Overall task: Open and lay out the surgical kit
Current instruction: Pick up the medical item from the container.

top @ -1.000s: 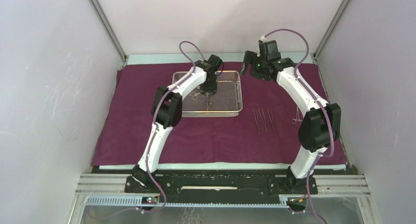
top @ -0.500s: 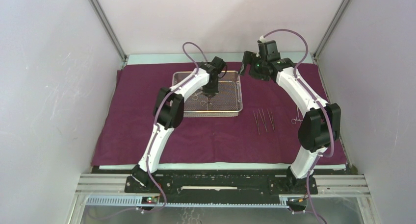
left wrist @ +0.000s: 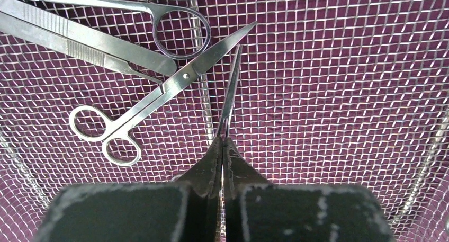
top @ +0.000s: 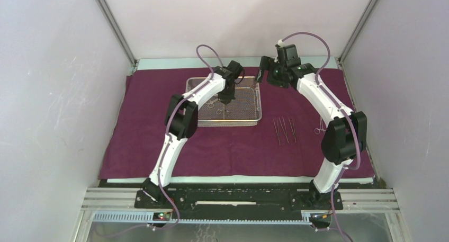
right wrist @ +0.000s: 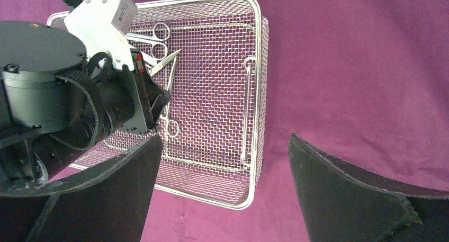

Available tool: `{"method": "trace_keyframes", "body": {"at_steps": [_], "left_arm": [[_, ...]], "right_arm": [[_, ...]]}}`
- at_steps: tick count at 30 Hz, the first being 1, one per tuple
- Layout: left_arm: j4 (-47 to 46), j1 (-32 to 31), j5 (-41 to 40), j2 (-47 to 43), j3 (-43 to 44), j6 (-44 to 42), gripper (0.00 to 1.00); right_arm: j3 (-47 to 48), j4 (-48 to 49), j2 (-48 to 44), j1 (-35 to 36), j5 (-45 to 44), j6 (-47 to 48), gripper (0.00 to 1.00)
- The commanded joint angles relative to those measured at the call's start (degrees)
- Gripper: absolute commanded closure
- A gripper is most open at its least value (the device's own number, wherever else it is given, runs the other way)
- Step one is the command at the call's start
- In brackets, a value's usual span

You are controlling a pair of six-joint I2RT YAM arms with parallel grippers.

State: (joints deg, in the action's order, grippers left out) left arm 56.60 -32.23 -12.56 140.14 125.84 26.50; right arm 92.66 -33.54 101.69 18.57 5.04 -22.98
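Observation:
The maroon-purple cloth wrap lies spread flat over the table. The silver wire-mesh tray sits on it at the back centre. My left gripper reaches down into the tray and is shut on a thin ring-handled steel instrument, whose tips point away from the fingertips. Small scissors, a second pair of scissors and flat forceps lie on the mesh beside it. My right gripper hovers open and empty just right of the tray; its own view shows the tray with my left arm reaching into it.
Three thin instruments lie side by side on the cloth right of the tray. A ring-handled instrument lies further right near the right arm. White enclosure walls stand close on the left, right and back.
My left gripper has shifted slightly right inside the tray. My right gripper has edged a little to the left, toward the tray.

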Motion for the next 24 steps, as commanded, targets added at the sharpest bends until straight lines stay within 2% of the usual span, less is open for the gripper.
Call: {"method": "trace_keyframes", "body": {"at_steps": [1,15,20,24], "left_arm": [[0.5,0.4,-0.4,-1.2,1.3,-0.2,1.0],[-2.4,1.2,3.7,-7.3,-2.9,0.5,1.0],[-4.4,3.4,4.3,-13.4,-11.7,-0.9,0.72],[-7.8,5.0,6.8,-17.8,-19.9,-1.4,0.67]], "right_arm": [[-0.2,1.5,-1.3,1.3,0.0,-0.7,0.02],[0.8,1.5,1.1,2.9,0.1,-1.0,0.02],[1.0,1.1,1.6,3.6,0.0,-0.7,0.02],[0.8,0.9,1.7,4.1,-0.2,-0.5,0.02]]}}
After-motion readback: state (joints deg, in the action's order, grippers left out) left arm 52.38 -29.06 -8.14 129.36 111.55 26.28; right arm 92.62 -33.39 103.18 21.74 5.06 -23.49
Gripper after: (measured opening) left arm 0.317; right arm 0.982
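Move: The ringed medical item lies on the tray floor, pointing forward, its shaft right at my shut left fingertips. The small scissors lie about 4 cm ahead and 4 cm left of that hand; the tweezers are roughly 6 cm ahead and 9 cm left, and the large scissors some 10 cm ahead and 8 cm left. From my right hand, the item lies about 15 cm left, level ahead and some 17 cm below. I hold my left fingers shut at the item's shaft at first, then raise them about 1 cm, open them to a third and come free. I swing that hand left and back, still climbing, towards the side of the finger rings, about 4 cm away altogether. My right hand, wide open, eases some 3 cm left towards the tray and sinks a little. ##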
